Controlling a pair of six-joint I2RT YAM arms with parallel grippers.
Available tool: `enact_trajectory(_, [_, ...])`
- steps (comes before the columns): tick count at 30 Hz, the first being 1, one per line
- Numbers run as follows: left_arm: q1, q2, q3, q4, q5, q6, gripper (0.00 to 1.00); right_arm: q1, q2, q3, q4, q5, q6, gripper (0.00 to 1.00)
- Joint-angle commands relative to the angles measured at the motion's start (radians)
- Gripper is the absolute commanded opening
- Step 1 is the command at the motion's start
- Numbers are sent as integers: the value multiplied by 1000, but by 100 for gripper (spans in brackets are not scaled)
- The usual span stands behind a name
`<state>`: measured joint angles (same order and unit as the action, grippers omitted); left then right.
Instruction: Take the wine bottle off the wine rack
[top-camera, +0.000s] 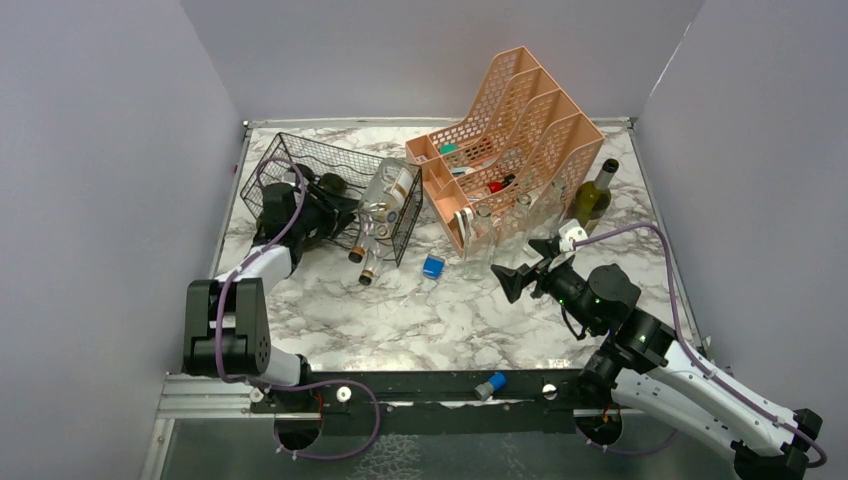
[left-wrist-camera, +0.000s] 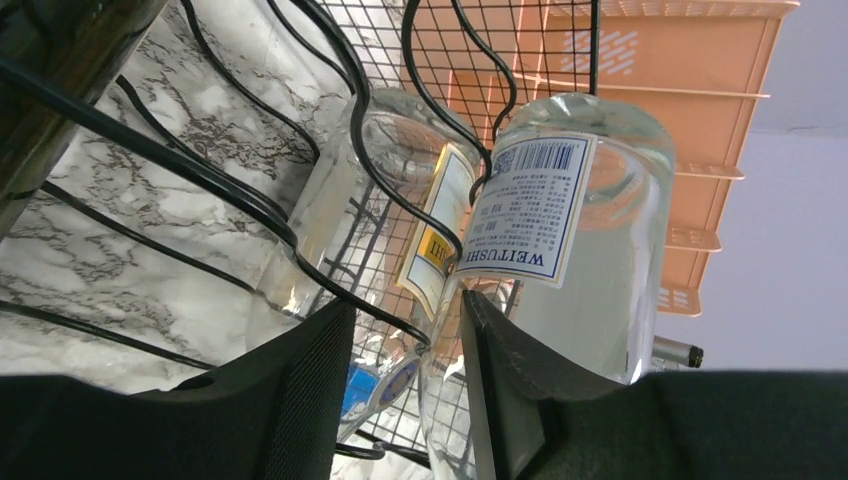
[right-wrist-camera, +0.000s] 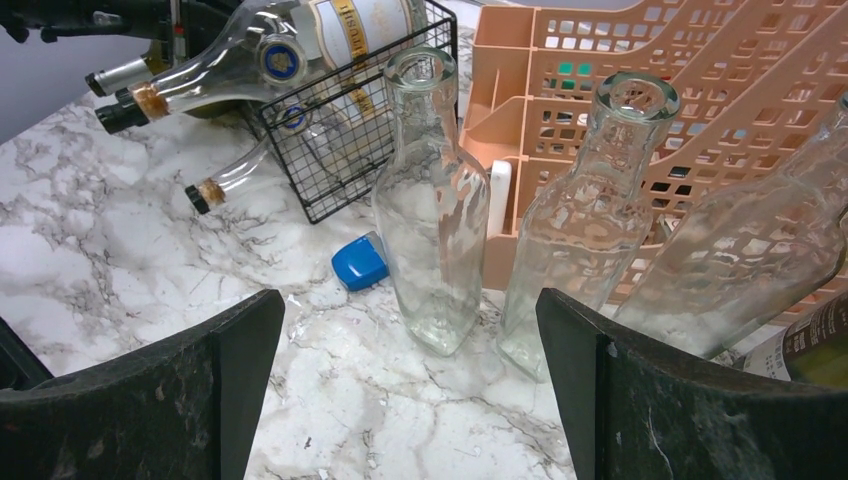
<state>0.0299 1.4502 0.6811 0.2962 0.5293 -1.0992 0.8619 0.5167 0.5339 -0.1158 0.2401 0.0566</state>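
Note:
The black wire wine rack (top-camera: 322, 172) stands at the back left. Two clear wine bottles lie in its right end with their necks sticking out towards me: a labelled upper one (top-camera: 388, 192) and a lower one (top-camera: 368, 262). A dark bottle (top-camera: 331, 184) lies further left in it. My left gripper (top-camera: 338, 220) is at the rack's near side. In the left wrist view the gripper (left-wrist-camera: 405, 395) is open, with a wavy rack wire (left-wrist-camera: 330, 110) and the bases of the labelled bottle (left-wrist-camera: 585, 220) and the lower bottle (left-wrist-camera: 345, 215) just ahead. My right gripper (top-camera: 518, 280) is open and empty.
A peach file organizer (top-camera: 510, 150) stands at the back middle. Three empty clear bottles (right-wrist-camera: 432, 200) (right-wrist-camera: 590, 220) (right-wrist-camera: 750, 240) stand in front of it, close ahead of my right gripper (right-wrist-camera: 410, 400). A green bottle (top-camera: 592, 196) stands to their right. A small blue object (top-camera: 433, 266) lies beside the rack.

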Motion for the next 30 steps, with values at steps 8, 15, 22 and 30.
enact_trajectory(8, [-121, 156, 96, 61, -97, -47, 46, -4, -10, 23, -21, 20, 20, 100])
enact_trajectory(15, [-124, 130, 93, 64, -98, -19, 55, -4, -11, 27, -25, 19, 15, 100])
enact_trajectory(22, [-109, -50, 97, -67, -74, 147, 78, -3, -19, 9, -18, 20, 13, 100])
enact_trajectory(30, [1, -250, 202, -531, -116, 563, 90, -4, -16, 8, -1, 14, 3, 100])
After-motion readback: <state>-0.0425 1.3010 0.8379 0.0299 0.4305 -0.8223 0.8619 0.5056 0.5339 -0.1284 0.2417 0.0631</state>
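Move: The upper clear bottle, lying in the wire rack, has its middle about 7 cm to the left hand's right, about 1 cm ahead and roughly level in height. The lower clear bottle lies some 9 cm right, 5 cm back and 7 cm down; the nearer dark wine bottle is about 8 cm left, 2 cm back and slightly lower. From the right hand, the upper clear bottle is roughly 33 cm left, 12 cm ahead and 11 cm below. The rack and its clear bottles are pushed by the left gripper as it drives level, half-closed, forward and right about 4 cm. It then reverses, rising some 6 cm while drawing back and slightly left off the clear bottles, fingers spreading nearly full open, left side rolling up about 15 degrees and tips lifting about 10. ##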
